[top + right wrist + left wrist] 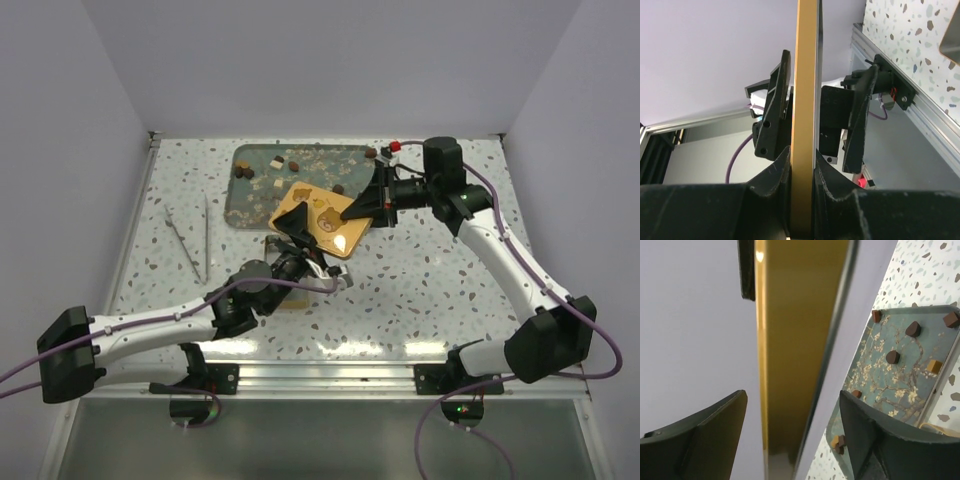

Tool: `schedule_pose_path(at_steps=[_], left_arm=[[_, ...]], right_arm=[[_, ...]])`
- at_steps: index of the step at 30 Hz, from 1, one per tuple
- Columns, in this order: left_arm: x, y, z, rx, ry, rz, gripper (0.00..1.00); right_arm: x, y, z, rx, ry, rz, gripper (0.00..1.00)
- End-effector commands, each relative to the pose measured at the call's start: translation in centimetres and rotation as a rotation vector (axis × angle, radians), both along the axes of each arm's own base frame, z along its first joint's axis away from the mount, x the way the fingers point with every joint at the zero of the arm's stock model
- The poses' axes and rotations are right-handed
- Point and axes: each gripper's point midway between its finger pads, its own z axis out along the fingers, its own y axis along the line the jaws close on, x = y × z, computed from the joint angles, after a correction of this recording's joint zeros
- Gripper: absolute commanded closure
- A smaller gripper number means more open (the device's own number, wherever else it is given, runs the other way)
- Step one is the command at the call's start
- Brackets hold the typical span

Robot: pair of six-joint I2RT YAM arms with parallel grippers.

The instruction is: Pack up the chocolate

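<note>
A flat gold tin (332, 228) hangs tilted above the table in front of the floral tray (250, 205). My right gripper (362, 208) is shut on its right edge; in the right wrist view the thin gold tin (802, 75) is pinched between the jaws of that gripper (802, 155). My left gripper (298, 226) is open at the tin's near-left edge, and its fingers (715, 430) stand clear on both sides of the gold tin (795, 315). Small dark chocolate (913, 329) and cream chocolate (277, 161) pieces lie scattered on the tray (880, 385).
A pair of white tongs (190, 235) lies on the speckled table left of the tray. A tan, box-like thing (287, 300) sits under the left wrist. White walls close in the table on three sides.
</note>
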Motion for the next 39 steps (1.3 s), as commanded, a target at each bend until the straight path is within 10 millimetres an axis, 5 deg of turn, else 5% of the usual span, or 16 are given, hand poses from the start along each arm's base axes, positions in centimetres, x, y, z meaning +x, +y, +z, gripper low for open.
schedule_pose_path(at_steps=[1,6,19,27,32,39], left_arm=[[-0.1,1.6,1.2,-0.146,0.038,0.044,0.19],[-0.9,3.4,0.7,-0.244,0.134,0.055,0.0],[-3.1,6.3,-2.2,-0.41,0.436,0.076,0.0],[-2.9,5.7,-3.6,-0.926,0.884,0.09,0.0],[-2.4,4.5,-1.1,-1.468,1.15,-0.041,0.0],[-2.5,3.2,-4.2,-1.852,1.48,-0.013,0.0]], right_arm=[[0.0,0.2,3.0,0.076,-0.105,-0.012,0.99],[2.3,0.5,3.6,0.086,-0.178,-0.101,0.99],[5.7,0.7,1.6,0.05,-0.283,-0.186,0.99],[5.4,-0.2,-1.1,0.011,-0.302,-0.256,0.99],[5.0,-0.8,-1.6,-0.007,-0.345,-0.291,0.99],[4.1,-1.4,-2.7,-0.042,-0.405,-0.331,0.98]])
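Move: The lid is held by the right hand near one edge, its middle about 6 cm to that hand's left, 2 cm ahead and 1 cm below. The open box with chocolates lies about 16 cm left of that hand, 4 cm ahead and 31 cm down; the green tray's middle, 28 cm ahead, 12 cm left and 33 cm down. From the left hand, the lid's middle is about level ahead, 3 cm right and 3 cm up, the box roughly 6 cm left, 3 cm ahead and 28 cm down. Leftward and slightly back, the left hand, already half-opened around the lid's edge, spreads its fingers fully and slips off, then sinks about 5 cm while rolling its left side down by well over 100 degrees, fingers still pointing forward-right. The right hand keeps its pinch on the lid, carrying it forward and a little up, then down and slightly back, turning clockwise some 15 degrees and tilting it. ##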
